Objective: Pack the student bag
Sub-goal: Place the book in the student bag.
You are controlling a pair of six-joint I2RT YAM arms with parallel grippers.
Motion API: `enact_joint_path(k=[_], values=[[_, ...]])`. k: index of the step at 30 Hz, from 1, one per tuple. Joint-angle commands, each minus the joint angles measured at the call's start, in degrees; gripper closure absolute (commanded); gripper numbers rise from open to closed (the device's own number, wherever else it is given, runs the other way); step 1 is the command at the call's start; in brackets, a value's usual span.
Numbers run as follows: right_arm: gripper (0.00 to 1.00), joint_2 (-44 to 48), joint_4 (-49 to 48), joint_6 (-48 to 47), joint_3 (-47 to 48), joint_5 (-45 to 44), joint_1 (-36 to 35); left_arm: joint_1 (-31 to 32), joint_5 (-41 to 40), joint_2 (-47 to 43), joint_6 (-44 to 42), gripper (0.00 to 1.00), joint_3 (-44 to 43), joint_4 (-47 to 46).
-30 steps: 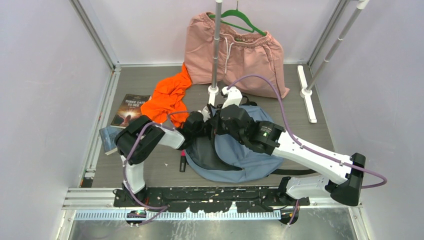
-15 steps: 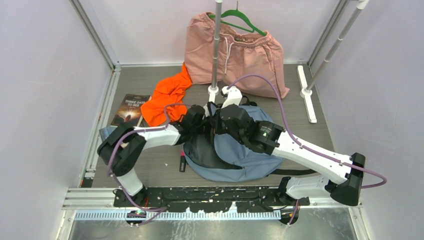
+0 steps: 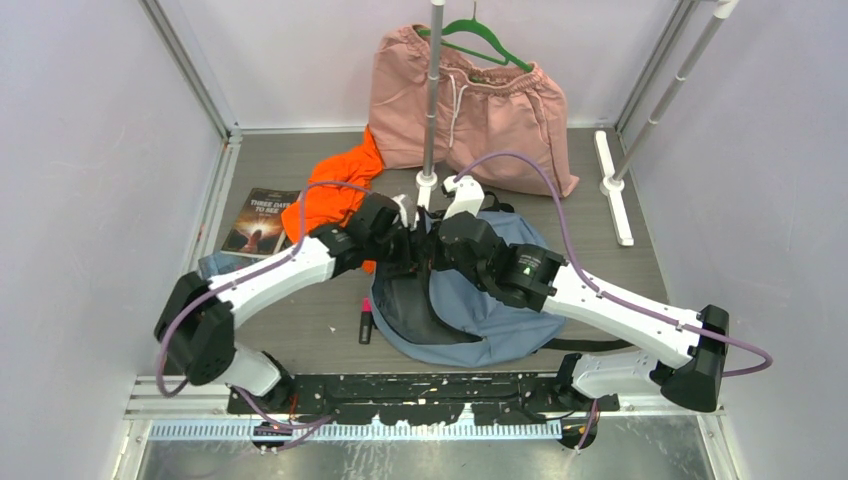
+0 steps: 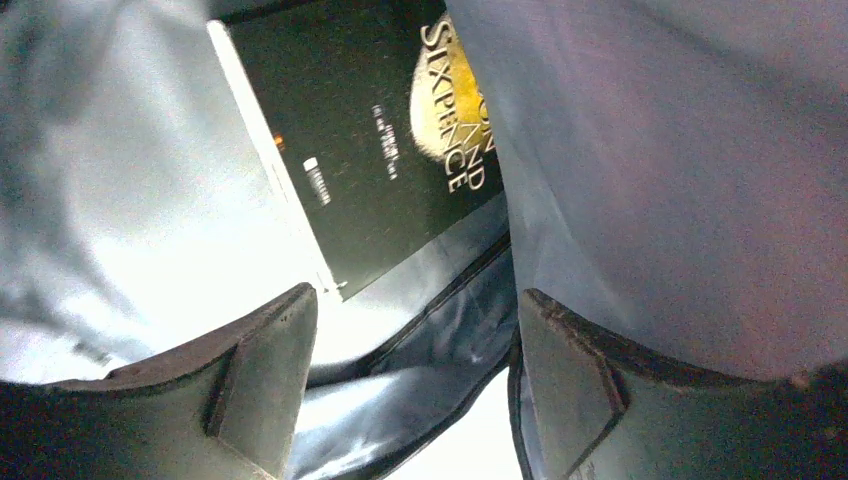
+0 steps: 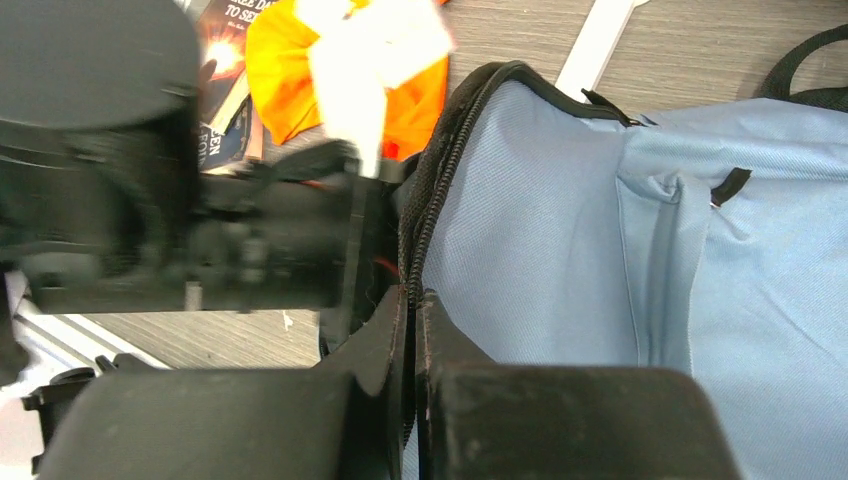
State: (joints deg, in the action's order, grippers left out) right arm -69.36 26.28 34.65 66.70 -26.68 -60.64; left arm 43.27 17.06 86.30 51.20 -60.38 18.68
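Note:
The student bag (image 3: pixel 480 310) lies flat in the middle of the floor, grey-blue with a black zipper, its mouth facing left. My right gripper (image 3: pixel 432 255) is shut on the bag's zipper edge (image 5: pixel 440 170) and holds the mouth up; in the right wrist view the right gripper (image 5: pixel 413 295) pinches the black zipper tape. My left gripper (image 3: pixel 408 250) reaches into the mouth. In the left wrist view the left gripper (image 4: pixel 410 310) stands open with nothing between its fingers. A dark green book (image 4: pixel 380 150) lies just beyond them inside the bag (image 4: pixel 650 180).
An orange garment (image 3: pixel 335 190) and a dark book (image 3: pixel 260 220) lie on the floor at the left. A black-and-pink marker (image 3: pixel 365 320) lies beside the bag. Pink shorts (image 3: pixel 470 110) on a green hanger (image 3: pixel 480 45) and a rack pole (image 3: pixel 432 100) stand behind.
The left arm has drawn back and up in the bag's mouth and its jaws have opened, letting go of the book. The right gripper has kept still on the zipper edge.

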Motion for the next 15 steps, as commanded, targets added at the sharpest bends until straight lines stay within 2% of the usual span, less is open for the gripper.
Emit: enact_joint_path(k=[1, 5, 7, 10, 12, 15], values=[[0.99, 2.5, -4.4, 0.8, -0.1, -2.5, -0.2, -3.7, -5.0, -10.1, -5.4, 0.26, -2.1, 10.2], [0.99, 2.4, -4.3, 0.7, -0.9, -2.8, -0.1, -9.6, -7.4, -17.7, -7.6, 0.24, -1.5, 18.0], [0.99, 1.9, -4.3, 0.5, -1.5, -2.4, 0.1, -14.0, -10.0, -21.2, -7.8, 0.27, -1.2, 22.3], [0.99, 0.5, -5.2, 0.6, -3.6, -1.3, 0.1, -24.2, -9.5, -26.1, -6.4, 0.27, 0.9, 26.2], [0.99, -1.2, -5.1, 1.1, -4.8, -0.6, 0.1, -33.4, -6.6, -28.7, -5.5, 0.24, 2.9, 26.5], [0.99, -3.0, -6.0, 1.6, -7.2, 0.2, 0.2, -42.3, -2.5, -29.9, -5.4, 0.19, 5.2, 26.9]])
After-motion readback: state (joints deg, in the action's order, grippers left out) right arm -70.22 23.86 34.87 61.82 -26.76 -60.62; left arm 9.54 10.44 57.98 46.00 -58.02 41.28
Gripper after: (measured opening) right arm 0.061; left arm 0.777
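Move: The Three Days book, likely next, lies about 34 cm left of the left hand, 12 ahead and 13 below. At table height too, the blue book is some 37 cm left and 2 ahead, the orange cloth 18 left and 15 ahead, and the highlighter 11 left and 9 back. From the right hand, which is pinching the bag's rim, the Three Days book is roughly 38 cm left, 12 ahead and 25 below. Open left hand leaves the bag, about 22 cm left and rising, towards the books; right lowers the pinched rim. ##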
